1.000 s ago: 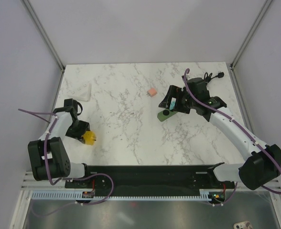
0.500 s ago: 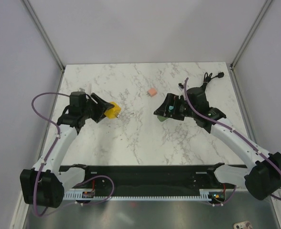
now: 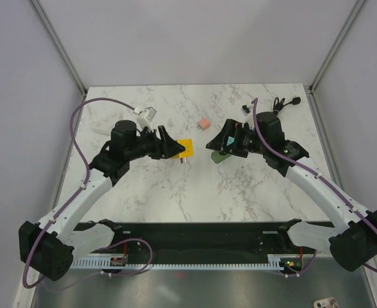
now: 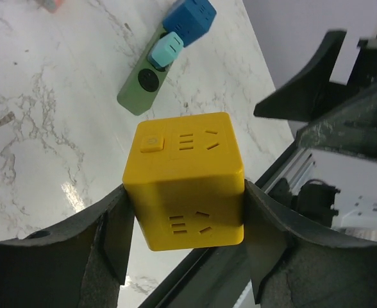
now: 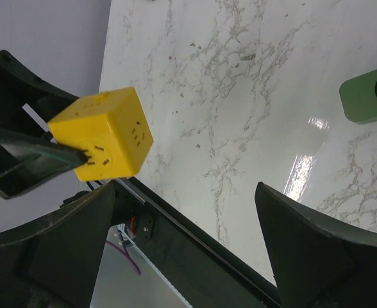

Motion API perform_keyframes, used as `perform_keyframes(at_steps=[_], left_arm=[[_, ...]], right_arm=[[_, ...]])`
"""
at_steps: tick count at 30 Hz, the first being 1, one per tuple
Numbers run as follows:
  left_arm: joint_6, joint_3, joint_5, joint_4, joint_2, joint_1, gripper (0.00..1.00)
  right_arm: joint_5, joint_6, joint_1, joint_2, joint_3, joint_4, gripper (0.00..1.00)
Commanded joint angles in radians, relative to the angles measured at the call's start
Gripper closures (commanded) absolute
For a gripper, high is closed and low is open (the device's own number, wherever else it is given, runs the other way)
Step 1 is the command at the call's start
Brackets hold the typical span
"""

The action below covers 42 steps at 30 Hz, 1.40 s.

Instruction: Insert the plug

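My left gripper (image 3: 175, 149) is shut on a yellow cube socket (image 3: 184, 147), held off the table near the middle; its fingers press the cube's two sides (image 4: 185, 173). The cube's faces carry slot holes, and metal prongs seem to stick out below it in the top view. A green power strip (image 3: 219, 157) lies on the marble just right of it, with a teal plug (image 4: 166, 48) and a blue plug (image 4: 190, 16) in it. My right gripper (image 3: 217, 144) hovers open over the strip, facing the cube (image 5: 102, 135), with nothing between its fingers (image 5: 185, 189).
A small pink block (image 3: 204, 123) lies behind the strip. A black coiled cable (image 3: 281, 102) sits at the back right corner, with a small black piece (image 3: 245, 108) near it. The black base rail (image 3: 195, 234) runs along the near edge.
My left arm swung from the table's left side to the centre, carrying the yellow cube up towards the strip. The right gripper moved slightly towards the cube and stays open.
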Motion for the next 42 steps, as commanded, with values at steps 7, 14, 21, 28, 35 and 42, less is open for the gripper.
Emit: perform_keyframes(at_steps=[7, 14, 21, 28, 35, 42], left_arm=[[0.527, 0.036, -0.139, 0.086, -0.042, -0.217, 0.98], [0.676, -0.071, -0.068, 0.227, -0.146, -0.267, 0.98], [0.314, -0.088, -0.166, 0.394, -0.192, -0.267, 0.98], [-0.132, -0.042, -0.303, 0.436, -0.187, -0.265, 0.98], [-0.329, 0.059, -0.307, 0.367, -0.132, -0.265, 0.98], [-0.268, 0.09, -0.265, 0.388, -0.091, -0.267, 0.98]], right_arm=[[0.01, -0.038, -0.042, 0.039, 0.199, -0.213, 0.02], [0.018, -0.116, -0.065, 0.07, 0.295, -0.293, 0.02], [-0.127, -0.049, -0.062, -0.037, 0.112, 0.059, 0.02], [0.171, -0.242, 0.041, -0.142, -0.027, 0.414, 0.02], [0.298, -0.464, 0.139, -0.162, -0.07, 0.64, 0.06], [0.27, -0.502, 0.195, -0.175, -0.066, 0.689, 0.05]])
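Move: Between the left fingers the yellow plug is already held, prongs towards the robot. The open right gripper is about 10 cm to the left hand's right, near the same height and roughly 1 cm farther out. From the right hand, the yellow plug lies some 9 cm left, 1 cm back and level. The green power strip's middle is about 15 cm ahead of the right hand, 10 right, 21 below; the pink plug 25 ahead, 2 left, 20 below. Raising the yellow plug some 13 cm, the left arm first slips back and right by about 5 cm, then climbs, still gripping, its fingers tipping up and partly back. The right hand wavers, then rises about 15 cm beside the plug, tilting its wide-open fingers up some 55 degrees. The two hands draw together, the right's near finger coming close to the plug. ##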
